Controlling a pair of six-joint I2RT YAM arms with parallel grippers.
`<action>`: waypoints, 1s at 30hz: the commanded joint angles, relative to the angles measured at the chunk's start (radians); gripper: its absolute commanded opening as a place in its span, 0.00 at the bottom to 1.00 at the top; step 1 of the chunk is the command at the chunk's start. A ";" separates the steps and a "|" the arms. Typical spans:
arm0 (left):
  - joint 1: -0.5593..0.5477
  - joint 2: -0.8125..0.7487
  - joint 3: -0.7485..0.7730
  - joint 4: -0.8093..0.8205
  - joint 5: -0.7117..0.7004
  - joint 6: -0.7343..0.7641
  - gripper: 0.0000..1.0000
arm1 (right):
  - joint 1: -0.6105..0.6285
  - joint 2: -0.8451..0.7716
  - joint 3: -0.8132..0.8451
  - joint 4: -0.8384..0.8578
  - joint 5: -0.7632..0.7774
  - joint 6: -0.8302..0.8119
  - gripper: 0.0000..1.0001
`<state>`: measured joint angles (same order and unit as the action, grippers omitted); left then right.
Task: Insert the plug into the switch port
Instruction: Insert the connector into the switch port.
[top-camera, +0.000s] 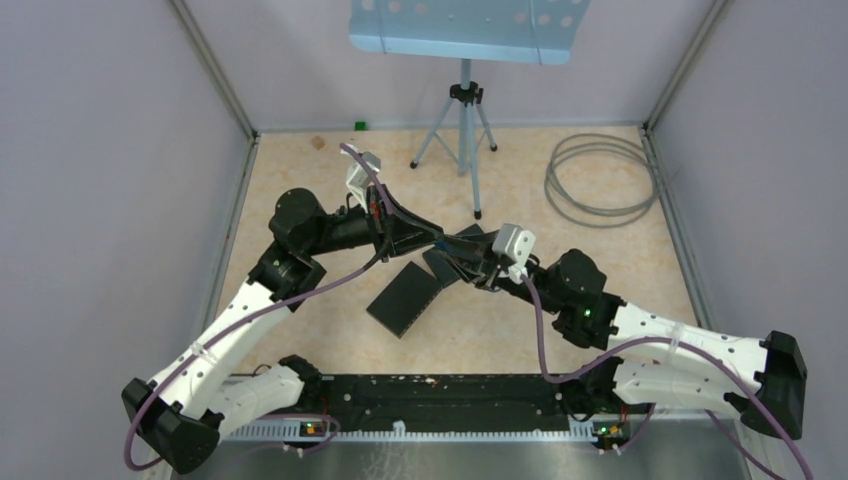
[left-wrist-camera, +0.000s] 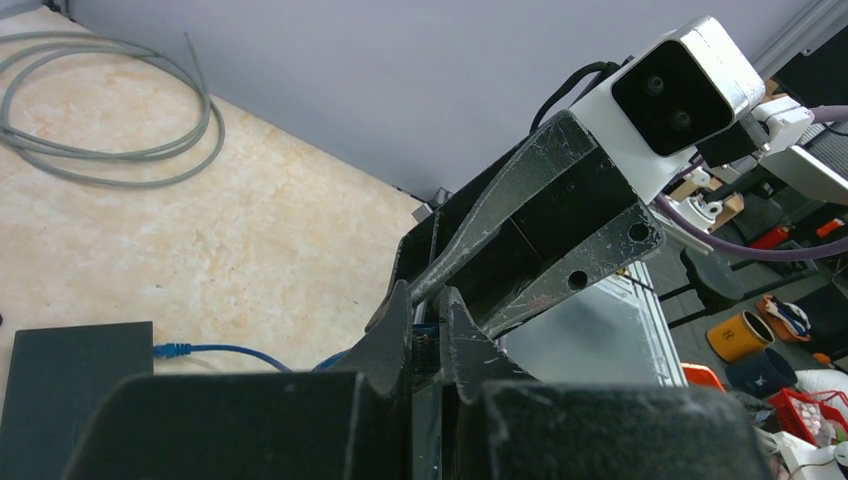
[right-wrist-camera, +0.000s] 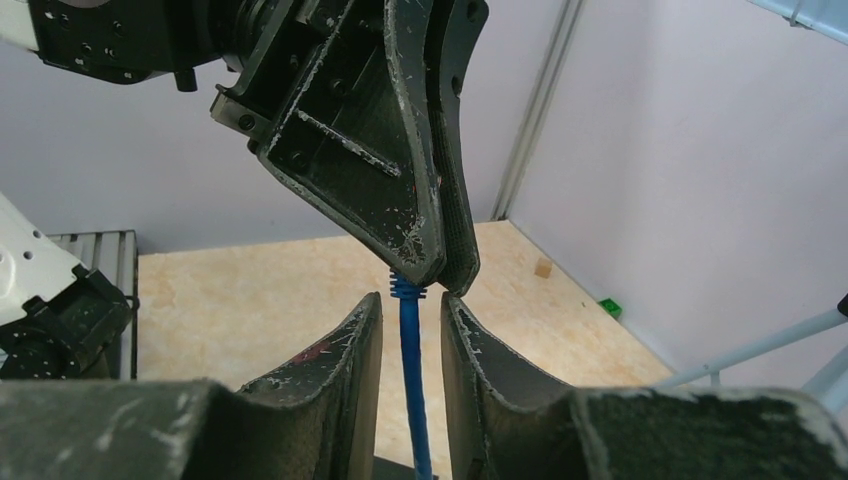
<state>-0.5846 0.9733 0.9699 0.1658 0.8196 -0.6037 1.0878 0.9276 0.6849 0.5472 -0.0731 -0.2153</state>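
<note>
The black switch (top-camera: 405, 298) lies flat on the tabletop, its corner also in the left wrist view (left-wrist-camera: 70, 390). Both grippers meet above it. My left gripper (left-wrist-camera: 427, 300) is shut on the blue plug (left-wrist-camera: 424, 340), which shows only as a sliver between the fingers. In the right wrist view the left gripper (right-wrist-camera: 435, 275) points down and the plug's ribbed boot (right-wrist-camera: 405, 290) sticks out below it. The blue cable (right-wrist-camera: 411, 360) hangs down between the fingers of my right gripper (right-wrist-camera: 412, 300). Those fingers stand open, with a narrow gap on each side of the cable. The switch port is hidden.
A coil of grey cable (top-camera: 600, 180) lies at the back right. A tripod (top-camera: 462, 130) with a light blue perforated panel stands at the back middle. A small green cube (top-camera: 360, 125) and a brown block (top-camera: 318, 142) sit near the back wall. Walls close three sides.
</note>
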 joint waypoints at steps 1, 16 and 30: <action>-0.004 -0.019 0.008 0.074 0.018 -0.009 0.00 | -0.006 -0.008 0.014 0.052 -0.007 0.010 0.27; 0.006 -0.017 0.062 -0.055 -0.127 0.032 0.96 | -0.006 -0.007 0.025 -0.061 0.135 0.033 0.00; 0.106 0.049 0.072 -0.308 -0.441 0.103 0.98 | -0.005 0.014 0.067 -0.507 0.239 0.177 0.00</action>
<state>-0.5030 0.9886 1.0889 -0.0807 0.4828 -0.5209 1.0878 0.9012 0.6884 0.2340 0.1196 -0.1005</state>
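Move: The plug is between my left fingertips, right at that hand's point. From my right hand it is about 3 cm to the left, 1 cm ahead and 2 cm up, and the cable runs loosely between my right pads. From my left hand, the far black box lies about 10 cm ahead and 3 cm right. The near black box lies level with that hand and 8 cm left. Both are some 35 cm below it. My right fingers close from a small gap and pinch the cable just behind the plug's boot. Then my left fingers open wide, let go of the plug and draw off about 8 cm forward and some 4 cm left, turning counter-clockwise. Keeping its pinch, my right hand sinks about 7 cm towards the boxes, easing slightly forward and right, its fingertips tipping downward. ##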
